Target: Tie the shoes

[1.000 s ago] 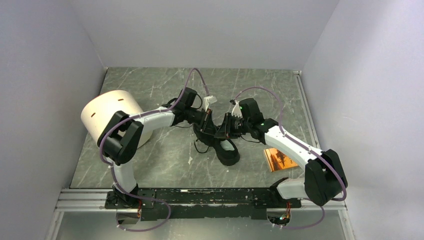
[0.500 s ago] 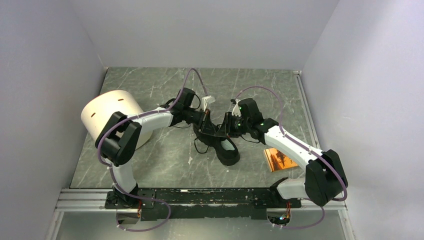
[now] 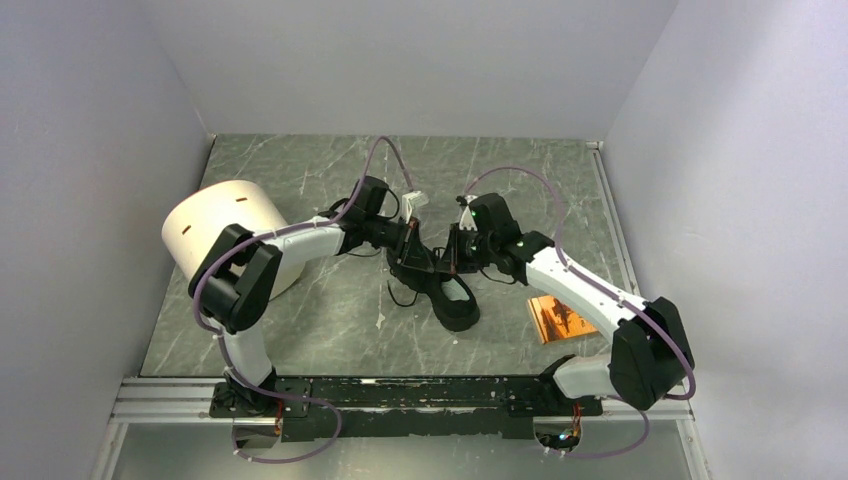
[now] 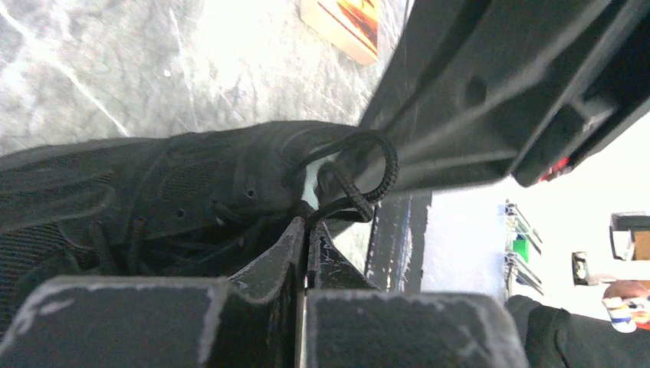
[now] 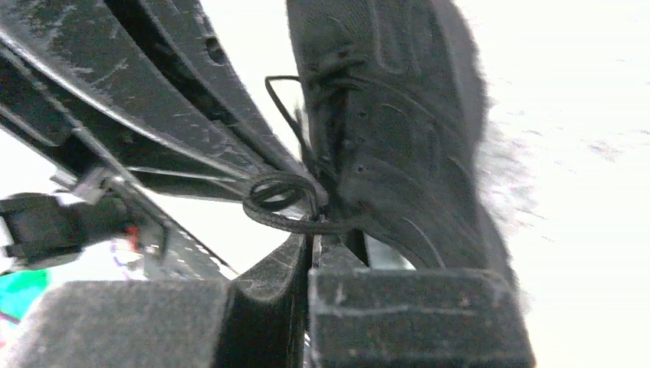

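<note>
A black shoe [image 3: 455,305] lies mid-table, toe toward the far left. Both grippers meet over its lace area. My left gripper [image 3: 413,248] comes in from the left and is shut on a thin black lace [image 4: 377,164], which curls into a small loop just beyond the fingertips [image 4: 295,230]. In the left wrist view the shoe [image 4: 176,180] lies behind the jaws. My right gripper [image 3: 452,262] comes in from the right. In the right wrist view it [image 5: 313,236] is shut, with the lace loop [image 5: 274,196] running across its tips beside the shoe [image 5: 398,130].
A large white cylinder [image 3: 228,232] stands at the left, against the left arm's elbow. An orange booklet [image 3: 558,318] lies under the right forearm, also seen as the booklet [image 4: 345,19] in the left wrist view. Grey walls close in the marble table [image 3: 300,330] on three sides.
My right gripper has closed its jaws at the lace loop. Both grippers have crept slightly toward the far left; the shoe stays in place.
</note>
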Motion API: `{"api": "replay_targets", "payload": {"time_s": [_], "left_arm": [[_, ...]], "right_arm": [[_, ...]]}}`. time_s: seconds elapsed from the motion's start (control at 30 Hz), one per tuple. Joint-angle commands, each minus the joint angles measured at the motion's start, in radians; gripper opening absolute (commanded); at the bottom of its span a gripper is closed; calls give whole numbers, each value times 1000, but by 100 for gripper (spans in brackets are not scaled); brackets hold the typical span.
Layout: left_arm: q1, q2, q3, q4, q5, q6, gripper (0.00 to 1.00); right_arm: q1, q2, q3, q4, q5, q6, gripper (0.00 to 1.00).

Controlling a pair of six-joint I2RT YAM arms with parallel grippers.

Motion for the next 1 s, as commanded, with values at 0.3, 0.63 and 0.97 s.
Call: {"api": "replay_targets", "payload": {"time_s": [0.3, 0.63, 0.97], "left_arm": [[-16, -77, 37, -81, 54, 0, 5], [-16, -83, 25, -95, 54, 0, 5], [-8, -87, 2, -99, 54, 0, 5]], "right_arm": [[-1, 54, 377, -929, 88, -144, 0], [-1, 212, 650, -1087, 209, -192, 0], [4, 202, 660, -1058, 674, -86, 0]]}}
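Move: The hands nearly meet over the shoe, each with a bit of lace already pinched. The shoe's middle lies about 8 cm below the right hand, some 2 cm to its left and level with it; the shoe's opening is about 3 cm back and 2 cm to that hand's right. The orange book is roughly 26 cm right and 8 cm back. From the left hand, the shoe is about 7 cm below, straight underneath. Out to the right and upward, first sweeping back about 7 cm and then swinging forward again, the right hand draws its pinched lace away from the shoe, ending roughly 9 cm to the right and 6 cm higher. Its wrist turns some 40 degrees until the fingers point nearly straight down, staying shut. The left hand rises and eases back slightly, then keeps its pinch on the lace over the shoe. ##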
